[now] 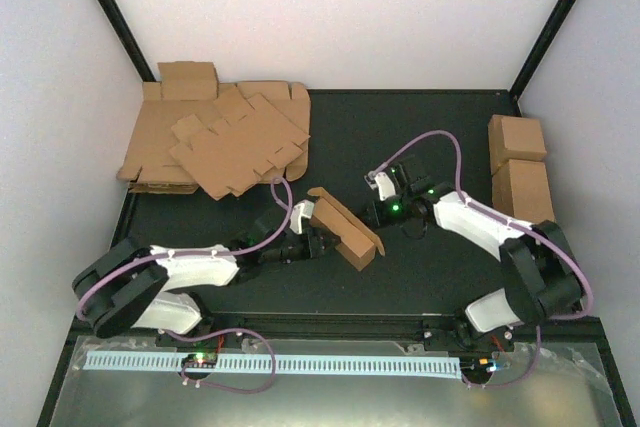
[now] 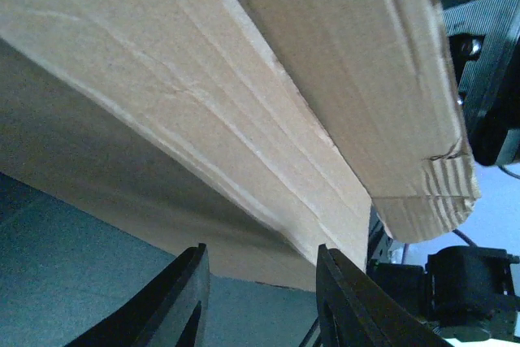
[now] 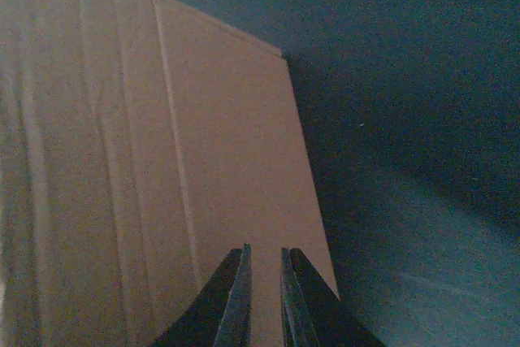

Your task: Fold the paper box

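The paper box point(image 1: 346, 228) is a long brown cardboard piece lying slantwise on the dark mat between the two arms, with one long flap raised. My left gripper point(image 1: 320, 240) sits at its left side. In the left wrist view the box point(image 2: 244, 95) looms over the open gripper point(image 2: 260, 249); its shaded side shows between the fingertips, with mat below it. My right gripper point(image 1: 374, 214) is just right of the box. In the right wrist view the gripper point(image 3: 264, 251) points at a flat box panel point(image 3: 146, 160), open by a narrow gap with nothing in it.
A heap of flat cardboard sheets point(image 1: 220, 142) lies at the back left. Two brown cardboard cuboids point(image 1: 520, 162) stand at the right edge. Black frame posts rise at the back corners. A white perforated strip point(image 1: 270, 362) runs along the near edge.
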Controlling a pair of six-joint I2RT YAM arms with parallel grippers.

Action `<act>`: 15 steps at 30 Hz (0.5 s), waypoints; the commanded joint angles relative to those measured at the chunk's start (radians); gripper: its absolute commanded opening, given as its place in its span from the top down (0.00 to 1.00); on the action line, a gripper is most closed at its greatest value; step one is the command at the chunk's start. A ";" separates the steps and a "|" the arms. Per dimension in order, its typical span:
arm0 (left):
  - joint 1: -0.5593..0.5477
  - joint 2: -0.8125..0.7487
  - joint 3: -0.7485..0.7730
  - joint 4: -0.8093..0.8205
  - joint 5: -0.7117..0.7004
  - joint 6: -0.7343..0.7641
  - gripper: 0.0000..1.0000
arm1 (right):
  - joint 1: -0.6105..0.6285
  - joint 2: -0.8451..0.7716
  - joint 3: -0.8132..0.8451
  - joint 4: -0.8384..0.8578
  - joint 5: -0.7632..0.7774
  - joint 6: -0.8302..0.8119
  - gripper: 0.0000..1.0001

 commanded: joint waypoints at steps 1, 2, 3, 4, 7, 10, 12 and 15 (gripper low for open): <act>-0.007 -0.092 0.018 -0.112 -0.042 0.057 0.60 | -0.001 -0.079 0.020 -0.043 0.144 -0.006 0.85; -0.007 -0.118 0.017 -0.136 -0.048 0.062 0.60 | -0.001 -0.090 0.028 -0.056 0.168 -0.010 0.84; -0.007 -0.138 0.016 -0.162 -0.054 0.068 0.59 | -0.002 -0.101 0.037 -0.072 0.194 -0.018 0.82; -0.007 -0.156 0.016 -0.188 -0.059 0.073 0.59 | -0.002 -0.111 0.048 -0.088 0.218 -0.024 0.79; -0.006 -0.218 0.016 -0.258 -0.072 0.095 0.59 | -0.004 -0.147 0.072 -0.126 0.270 -0.043 0.66; 0.001 -0.273 0.021 -0.335 -0.080 0.119 0.59 | -0.004 -0.199 0.087 -0.150 0.298 -0.061 0.39; 0.013 -0.311 0.031 -0.409 -0.086 0.148 0.59 | -0.003 -0.241 0.090 -0.160 0.302 -0.082 0.24; 0.049 -0.368 0.067 -0.532 -0.103 0.233 0.59 | 0.001 -0.307 0.085 -0.157 0.247 -0.128 0.01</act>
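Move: Close in on either side of the paper box, both hands are already low. For the left hand, the box's middle lies about 4 cm to the right and 2 cm ahead, with its raised flap roughly 5 cm to the right and 4 cm ahead. From the right hand the box is some 5 cm left and 4 cm back, about 2 cm lower; the flap is roughly 4 cm left and 1 cm back. Backing away from the box on both sides at once, the right hand climbs about 6 cm while drawing right and slightly forward off the flap side, its nearly shut fingers spreading wide and its fingertips tipping up some 15 degrees. The left hand withdraws left from the near side wall and rises roughly 3 cm, fingers staying partly open. ##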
